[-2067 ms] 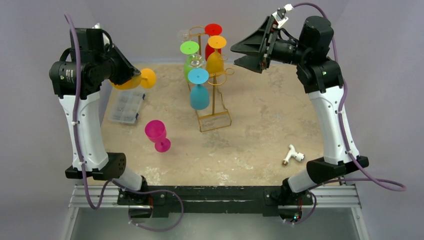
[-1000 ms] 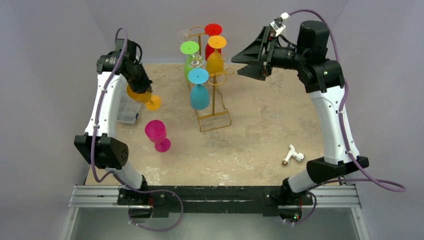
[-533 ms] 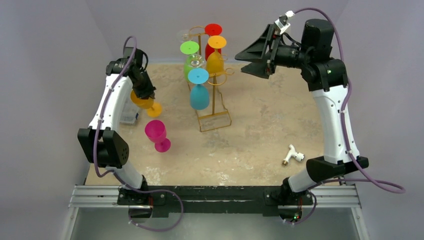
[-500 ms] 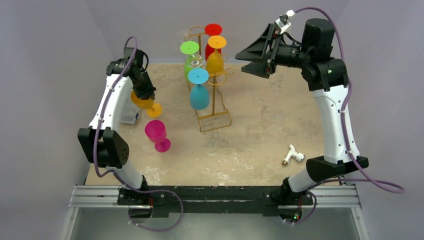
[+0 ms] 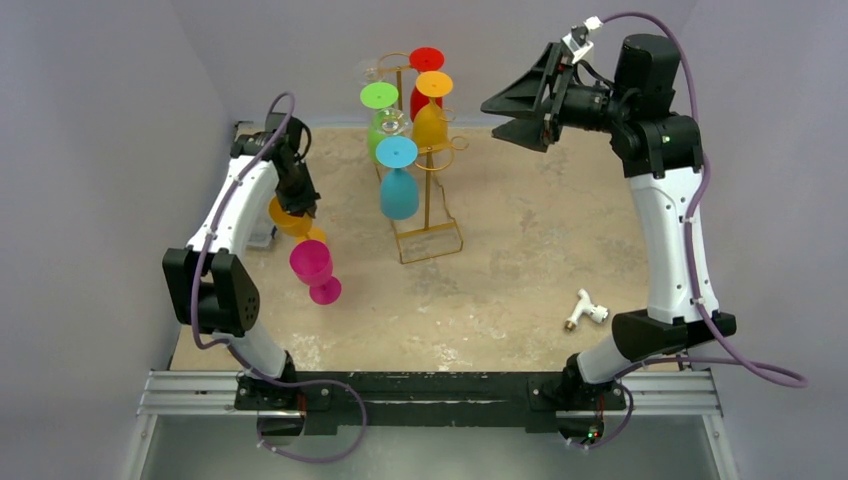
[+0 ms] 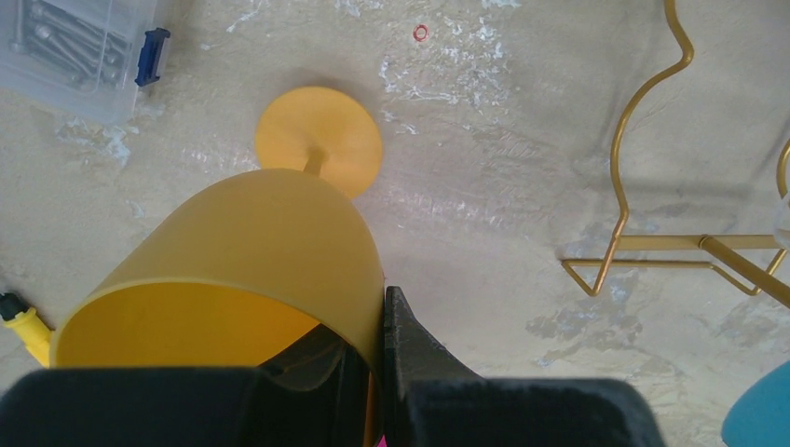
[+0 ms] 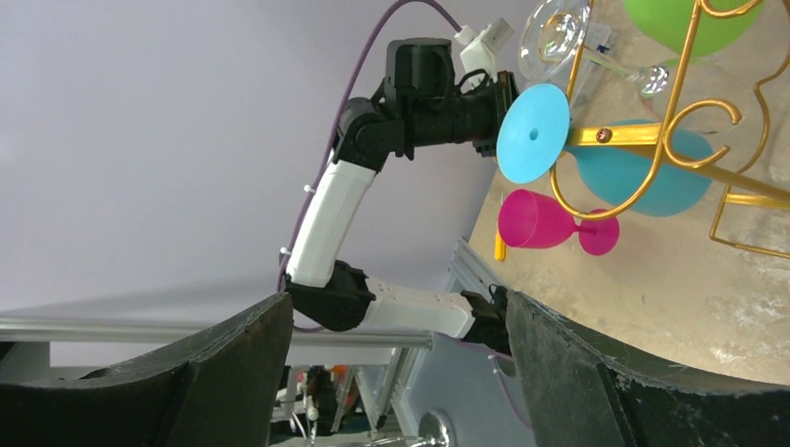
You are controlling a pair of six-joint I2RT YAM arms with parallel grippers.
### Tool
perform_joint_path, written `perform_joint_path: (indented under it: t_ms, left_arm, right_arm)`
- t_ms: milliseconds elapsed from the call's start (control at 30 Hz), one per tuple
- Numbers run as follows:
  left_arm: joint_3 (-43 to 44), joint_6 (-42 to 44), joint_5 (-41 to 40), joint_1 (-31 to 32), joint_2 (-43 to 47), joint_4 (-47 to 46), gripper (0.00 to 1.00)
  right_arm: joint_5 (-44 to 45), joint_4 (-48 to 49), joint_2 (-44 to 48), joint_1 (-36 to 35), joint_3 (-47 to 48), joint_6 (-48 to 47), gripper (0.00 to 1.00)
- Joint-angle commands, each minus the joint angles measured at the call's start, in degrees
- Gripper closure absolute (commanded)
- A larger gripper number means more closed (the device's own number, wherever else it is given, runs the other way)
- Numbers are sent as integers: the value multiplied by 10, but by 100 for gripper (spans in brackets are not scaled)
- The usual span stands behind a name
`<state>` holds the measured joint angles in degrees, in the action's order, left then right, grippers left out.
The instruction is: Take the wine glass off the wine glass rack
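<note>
The gold wire wine glass rack (image 5: 431,205) stands at the back middle of the table. Red, orange, green, clear and blue glasses (image 5: 398,192) hang upside down on it. My left gripper (image 5: 298,199) is shut on the rim of a yellow wine glass (image 5: 286,218), held upright left of the rack. In the left wrist view its bowl (image 6: 244,250) fills the near frame and its foot (image 6: 319,140) is low over the table; I cannot tell whether they touch. My right gripper (image 5: 516,106) is open and empty, high to the right of the rack top.
A pink wine glass (image 5: 312,263) stands on the table just in front of the yellow one. A clear plastic parts box (image 6: 82,47) lies at the left. A white pipe fitting (image 5: 586,311) lies at the front right. The rack's base frame (image 6: 652,251) is near.
My left arm has carried the yellow glass from high at the left down to beside the pink glass. My right gripper has drifted slightly right, away from the rack.
</note>
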<state>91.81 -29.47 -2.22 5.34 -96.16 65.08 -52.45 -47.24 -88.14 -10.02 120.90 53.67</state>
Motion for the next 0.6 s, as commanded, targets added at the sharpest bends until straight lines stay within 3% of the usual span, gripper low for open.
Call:
perform_joint_path:
  t_ms: [0, 167, 400, 567]
  left_arm:
    - [-8, 17, -14, 8, -1, -21, 100]
    - [-15, 17, -19, 12, -6, -20, 99]
    - [-51, 25, -20, 18, 22, -44, 67]
    - [-50, 32, -22, 19, 29, -43, 60]
  right_arm:
    - [-20, 0, 12, 9, 3, -17, 17]
    - [-21, -4, 18, 13, -4, -22, 17]
    - [-20, -10, 21, 15, -6, -27, 17]
    - [-19, -10, 20, 15, -6, -28, 17]
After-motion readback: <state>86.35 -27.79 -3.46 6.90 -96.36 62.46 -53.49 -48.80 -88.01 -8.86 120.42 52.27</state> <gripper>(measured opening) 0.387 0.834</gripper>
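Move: The left hand still grips an orange wine glass by the right wall of its bowl; the table spot for the glass's foot is level with the hand, about 4 cm left and 16 below. The magenta glass stands some 9 cm back, the bolt box roughly 6 ahead and 15 left, and the blue glass hangs about 16 right on the rack. From the right hand, the spot is some 5 ahead, 37 left and 48 below. Down, slowly: the left hand sets the orange glass upright on the table beyond the magenta one, first sinking about 1 cm with its fingers shut. The fingers then open to roughly two fifths while the hand settles another 2 cm and eases back about 1 cm, letting go of the bowl wall with the rim left between the spread fingertips. ##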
